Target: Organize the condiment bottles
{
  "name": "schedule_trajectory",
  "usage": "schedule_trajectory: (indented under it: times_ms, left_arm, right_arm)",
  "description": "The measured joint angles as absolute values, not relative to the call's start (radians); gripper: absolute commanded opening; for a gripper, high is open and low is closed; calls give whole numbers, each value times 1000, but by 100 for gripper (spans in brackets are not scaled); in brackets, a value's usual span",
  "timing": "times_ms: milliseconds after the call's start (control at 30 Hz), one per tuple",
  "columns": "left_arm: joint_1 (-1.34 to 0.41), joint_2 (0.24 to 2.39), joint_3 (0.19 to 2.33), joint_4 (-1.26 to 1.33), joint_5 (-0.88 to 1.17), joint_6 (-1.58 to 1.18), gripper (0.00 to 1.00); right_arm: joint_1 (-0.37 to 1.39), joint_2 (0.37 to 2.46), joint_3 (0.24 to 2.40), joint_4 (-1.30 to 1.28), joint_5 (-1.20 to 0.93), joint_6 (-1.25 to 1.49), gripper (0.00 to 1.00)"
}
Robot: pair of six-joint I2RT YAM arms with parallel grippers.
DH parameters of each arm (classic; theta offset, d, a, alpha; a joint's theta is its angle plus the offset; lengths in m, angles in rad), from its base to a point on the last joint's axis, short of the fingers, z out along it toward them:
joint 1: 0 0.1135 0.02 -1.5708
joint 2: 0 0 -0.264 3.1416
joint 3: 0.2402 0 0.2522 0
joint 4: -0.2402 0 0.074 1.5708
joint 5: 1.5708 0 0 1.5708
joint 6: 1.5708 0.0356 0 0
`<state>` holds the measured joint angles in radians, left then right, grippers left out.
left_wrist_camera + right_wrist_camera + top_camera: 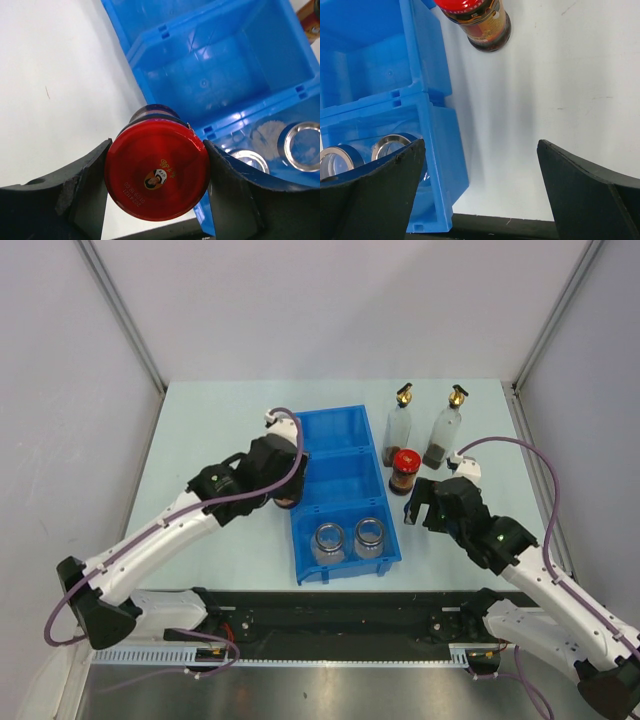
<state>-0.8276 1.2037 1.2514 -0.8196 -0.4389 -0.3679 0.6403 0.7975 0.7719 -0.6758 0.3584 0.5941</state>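
Note:
My left gripper [157, 172] is shut on a brown red-lidded jar [157, 170] just left of the blue bin [341, 426]; in the top view the jar [287, 502] is mostly hidden under the gripper [283, 495]. The other red-lidded jar [403, 471] stands right of the bin and shows in the right wrist view [479, 20]. Two tall clear bottles with gold spouts [399, 424] [445, 428] stand behind it. Two clear glass jars [328, 541] [369, 536] with silver rims sit in the bin's near compartment. My right gripper [424, 508] is open and empty, right of the bin [481, 190].
The bin's middle compartment [220, 75] and far compartment hold nothing. White walls with metal frame posts enclose the table on three sides. A black rail [340, 612] runs along the near edge, by the arm bases.

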Motion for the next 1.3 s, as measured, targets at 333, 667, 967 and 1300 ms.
schedule_trajectory:
  times_ms: [333, 667, 967, 1300]
  left_arm:
    - [-748, 1380, 1410, -787, -347, -298, 0]
    - [-746, 1559, 1461, -727, -292, -326, 0]
    - [-744, 1670, 1449, -659, -275, -353, 0]
    - [-744, 1695, 1395, -599, -276, -358, 0]
  right_arm:
    - [630, 786, 765, -671, 358, 590, 100]
    - [621, 784, 750, -659, 356, 590, 100]
    - [602, 784, 750, -659, 348, 590, 100]
    - [576, 810, 750, -649, 325, 582, 100]
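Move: The blue organizer's middle compartment, where the held red-capped sauce jar is being taken, has its middle about 11 cm ahead of the left hand, 13 cm to its right and 18 cm below. The near compartment's two glass jars stand some 7 cm back, about 9 and 18 cm to the right and 16 cm below; the empty far compartment lies some 24 cm ahead, 12 cm right. From the right hand, the middle compartment is roughly 15 cm ahead, 16 cm left and 12 cm below. The sauce jar, still gripped in the left hand, is carried about 8 cm forward and nearly as far to the right, across the organizer's left wall at height, then lowered 9 to 10 cm into the near-left part of the middle compartment. The descent starts midway, overlapping the last of the travel; the fingers tip down about 10 degrees and keep their hold. ##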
